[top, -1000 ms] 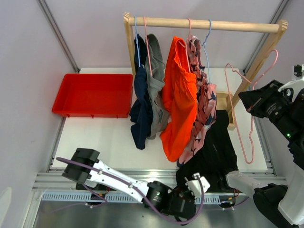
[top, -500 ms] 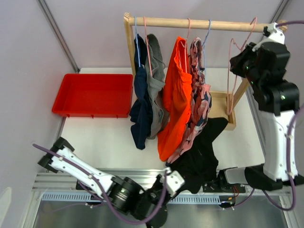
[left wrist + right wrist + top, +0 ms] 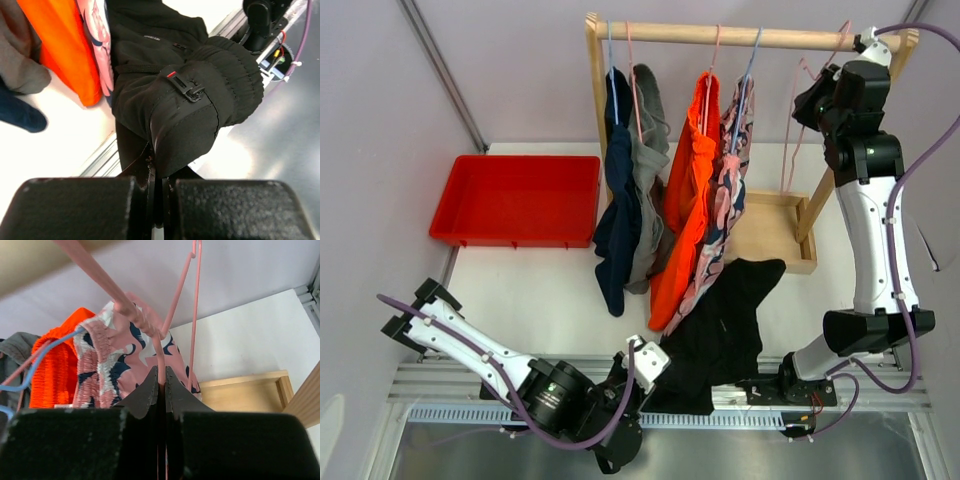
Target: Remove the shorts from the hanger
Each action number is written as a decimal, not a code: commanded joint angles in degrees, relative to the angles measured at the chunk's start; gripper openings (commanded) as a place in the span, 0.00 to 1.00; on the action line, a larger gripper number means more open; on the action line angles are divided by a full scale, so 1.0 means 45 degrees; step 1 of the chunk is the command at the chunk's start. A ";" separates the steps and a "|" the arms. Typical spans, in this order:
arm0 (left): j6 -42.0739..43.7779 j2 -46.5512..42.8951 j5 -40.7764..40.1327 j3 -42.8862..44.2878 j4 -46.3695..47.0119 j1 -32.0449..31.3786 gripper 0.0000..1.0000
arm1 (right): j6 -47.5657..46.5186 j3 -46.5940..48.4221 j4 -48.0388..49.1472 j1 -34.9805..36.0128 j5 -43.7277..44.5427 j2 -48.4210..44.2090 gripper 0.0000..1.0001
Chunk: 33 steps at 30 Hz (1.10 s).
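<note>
The black shorts (image 3: 720, 320) lie off the hanger on the table's near edge, bunched in the left wrist view (image 3: 200, 95). My left gripper (image 3: 638, 362) is shut on their edge (image 3: 157, 165). Navy (image 3: 615, 220), grey (image 3: 645, 150), orange (image 3: 685, 230) and pink patterned shorts (image 3: 725, 200) hang on hangers from the wooden rod (image 3: 740, 37). My right gripper (image 3: 817, 100) is high by the rod's right end, shut on the empty pink hanger (image 3: 788, 150). In the right wrist view the jaws (image 3: 160, 377) pinch the hanger's wire (image 3: 175, 305) beside the pink patterned shorts (image 3: 120, 365).
A red tray (image 3: 515, 200) sits at the left of the table. The rack's wooden base (image 3: 770, 230) and right post (image 3: 865, 120) stand close to my right arm. A metal rail (image 3: 470, 375) runs along the table's near edge.
My right gripper has carried the empty pink hanger back and left to the rod. My left gripper has dragged the black shorts left along the near edge.
</note>
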 commanded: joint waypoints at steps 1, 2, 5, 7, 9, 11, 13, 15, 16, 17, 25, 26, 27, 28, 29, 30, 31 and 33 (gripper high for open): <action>-0.0674 -0.0390 -0.0761 0.1146 -0.1022 -0.0083 0.00 | 0.0189 -0.1075 0.0985 -0.0074 -0.0466 -0.0538 0.00; -0.0656 -0.0409 -0.0800 0.1688 -0.1470 -0.0083 0.00 | 0.0227 -0.1543 0.1179 -0.0093 -0.0486 -0.0793 0.00; -0.0286 -0.0351 -0.0918 0.2277 -0.1923 -0.0083 0.00 | 0.0267 -0.3516 0.1687 -0.0249 -0.0622 -0.2042 0.00; 0.0220 -0.0292 -0.0995 0.2766 -0.2002 -0.0083 0.00 | 0.0267 -0.4491 0.1728 -0.0444 -0.0661 -0.2590 0.00; 0.0340 -0.0039 -0.1112 0.3428 -0.2605 -0.0083 0.00 | 0.0247 -0.4886 0.1573 -0.0659 -0.0740 -0.3196 0.00; 0.0108 0.0273 -0.1424 0.4502 -0.4222 -0.0083 0.00 | 0.0189 -0.5258 0.1378 -0.0932 -0.0876 -0.3664 0.00; -0.0883 0.0839 -0.1891 0.6289 -0.6537 -0.0083 0.00 | 0.0014 -0.5453 0.1027 -0.1127 -0.0858 -0.4035 0.20; -0.1376 0.1365 -0.2128 0.7739 -0.7933 -0.0083 0.00 | -0.0065 -0.5571 0.0850 -0.1167 -0.0604 -0.4328 0.86; -0.0508 0.1426 -0.2129 0.8445 -0.8017 -0.0083 0.00 | -0.0007 -0.5668 0.0772 -0.1148 -0.0313 -0.4505 0.99; -0.0113 0.1504 -0.2245 0.8800 -0.8037 -0.0083 0.00 | 0.0051 -0.5824 0.0674 -0.1167 -0.0252 -0.4681 0.99; 0.6894 0.2287 -0.3553 1.4113 -0.6438 0.0849 0.00 | 0.0384 -0.6430 -0.0302 -0.1773 -0.0095 -0.6534 0.99; 0.7348 0.2170 -0.3671 1.4464 -0.6126 0.1280 0.00 | 0.0365 -0.6528 -0.0419 -0.1773 -0.0095 -0.6789 0.99; 0.7971 0.1937 -0.3536 1.4332 -0.5640 0.1884 0.00 | 0.0384 -0.6645 -0.0478 -0.1773 -0.0134 -0.7043 0.99; 0.9331 0.1645 -0.3361 1.3731 -0.4166 0.3263 0.00 | 0.0384 -0.6897 -0.0518 -0.1792 -0.0173 -0.7548 0.99; 0.9963 0.0888 -0.3185 1.3339 -0.3319 0.3973 0.00 | 0.0384 -0.6996 -0.0595 -0.1792 -0.0270 -0.7805 0.99; 1.1149 0.0493 -0.2758 1.2136 -0.2499 0.5527 0.00 | 0.0365 -0.7171 -0.0635 -0.1792 -0.0465 -0.8252 0.99; 1.1663 0.0103 -0.2619 1.1737 -0.1040 0.6335 0.00 | 0.0345 -0.7250 -0.0693 -0.1792 -0.0621 -0.8450 0.99; 1.2524 -0.0700 -0.1821 1.1267 -0.0267 0.7975 0.00 | 0.0306 -0.7329 -0.0810 -0.1792 -0.0992 -0.8743 0.99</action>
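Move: Shut on the black shorts, the left gripper has the red bin about 53 cm ahead, 36 cm left and 22 cm lower; roughly level with it, the navy shorts hang some 37 cm ahead, 6 cm left, and the orange shorts 35 cm ahead, 10 cm right. The right gripper holds the empty hanger, the rail about 4 cm ahead, 1 cm right and 8 cm up; the patterned shorts sit 18 cm left, 3 cm back, 20 cm lower. Bring the right gripper down about 2 cm to set the hook on the rail, ease back still gripping, then open wide and withdraw, some 17 cm back in all and a little right. Meanwhile raise the left gripper, still pinching the black shorts, about 27 cm nearly straight up, then swing it forward and left towards the red bin, turning counter-clockwise and tipping the fingers upward. ##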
